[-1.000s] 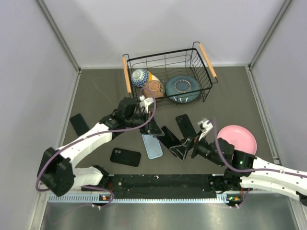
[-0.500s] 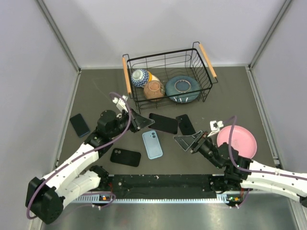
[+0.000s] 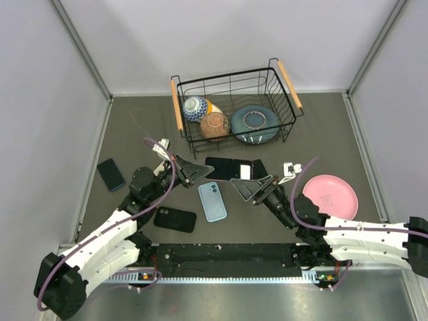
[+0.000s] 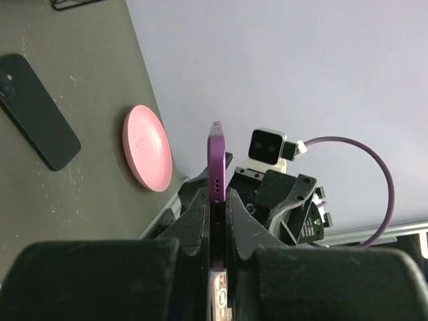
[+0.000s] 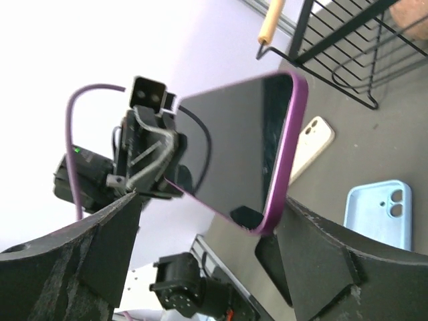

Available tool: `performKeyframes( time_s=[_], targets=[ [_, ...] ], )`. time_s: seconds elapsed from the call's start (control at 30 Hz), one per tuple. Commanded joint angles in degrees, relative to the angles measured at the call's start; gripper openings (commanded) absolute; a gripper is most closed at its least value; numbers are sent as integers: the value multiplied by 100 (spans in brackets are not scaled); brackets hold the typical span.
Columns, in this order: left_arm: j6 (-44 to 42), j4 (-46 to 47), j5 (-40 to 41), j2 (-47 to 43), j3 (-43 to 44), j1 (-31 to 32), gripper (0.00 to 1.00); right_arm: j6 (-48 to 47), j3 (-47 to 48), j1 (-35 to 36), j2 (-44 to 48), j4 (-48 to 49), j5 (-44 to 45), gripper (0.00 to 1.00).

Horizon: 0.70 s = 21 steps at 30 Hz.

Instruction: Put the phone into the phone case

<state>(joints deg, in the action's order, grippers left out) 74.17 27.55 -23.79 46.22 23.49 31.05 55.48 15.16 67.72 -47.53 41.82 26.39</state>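
Observation:
The phone (image 3: 227,168), dark-screened with a purple rim, is held off the table with my left gripper (image 3: 194,172) shut on its left end. In the left wrist view its purple edge (image 4: 216,164) stands clamped between the fingers (image 4: 198,214). My right gripper (image 3: 256,186) is open at the phone's other end. In the right wrist view the phone (image 5: 234,150) hangs between my right gripper's (image 5: 210,200) spread fingers, the right finger (image 5: 314,261) close to its purple rim. The light blue phone case (image 3: 212,200) lies empty on the table below, also visible as the case (image 5: 376,214).
A wire basket (image 3: 234,80) with bowls stands at the back. A pink plate (image 3: 330,197) lies at the right. Black phones lie near the front left (image 3: 175,219), the far left (image 3: 110,174) and under the held phone (image 3: 259,166). A cream phone-shaped thing (image 5: 314,137) lies on the table.
My right gripper has moved left and up to the phone's free end, and its jaws have narrowed a little. The left gripper keeps hold of the phone, now nearly level.

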Motion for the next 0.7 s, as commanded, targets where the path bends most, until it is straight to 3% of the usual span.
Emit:
performKeyframes(
  time_s=[0.0, 0.07, 0.23, 0.3, 0.33, 0.4, 0.47, 0.6, 0.63, 0.67],
  targets=[
    [536, 1094, -231, -271, -168, -11, 0, -239, 382, 57, -230, 1038, 191, 71],
    [590, 1138, -144, -428, -362, -11, 0, -249, 479, 57, -318, 1021, 191, 63],
    [520, 1095, -187, -605, -625, -20, 0, -310, 480, 57, -406, 1152, 357, 24],
    [441, 1016, -301, -631, -661, -11, 10, -476, 471, 57, -293, 1162, 428, 11],
    [405, 955, -319, -649, -696, -20, 32, -573, 497, 48, -223, 1092, 419, 7],
    [91, 501, -433, -754, -687, -11, 53, -810, 602, 13, 92, 427, 332, 0],
    [-592, 7, -529, -903, -539, -11, 70, -1003, 883, -162, 374, -346, -174, 0],
    [-2532, -2425, -847, -1027, 399, -20, 73, -1312, 1279, -391, 1069, -3155, -757, 0],
    [-2852, -3335, -777, -1062, 533, -29, 73, -1347, 1349, -461, 1392, -3476, -941, 0],
    [-3395, -3587, -750, -1088, 639, -20, 73, -1408, 1367, -584, 1543, -3679, -1352, 0]
  ],
)
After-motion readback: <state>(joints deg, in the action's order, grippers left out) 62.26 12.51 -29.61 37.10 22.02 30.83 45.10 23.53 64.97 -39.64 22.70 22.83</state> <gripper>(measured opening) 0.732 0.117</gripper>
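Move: Some 4 cm ahead and 4 cm to the left of the open right hand, and a touch above it, is the middle of the purple-edged phone. The left hand still pinches its left end, so the phone's middle is about 6 cm to the left hand's right and 1 cm ahead. The blue phone case lies roughly 22 cm below the right hand, 9 cm to its left and level fore and aft; the black phone, also on the table, is 10 cm ahead and 9 cm right. Closing on the phone's right end while rising about 3 cm, the right hand pinches it across its thickness and takes it over. The left fingers, still gripping as that hand eases back, then spread wide and release the left end. The left hand backs off and sinks, some 3.5 cm each way overall; the right swings about 2 cm right and rolls some 10 degrees, left side down. ##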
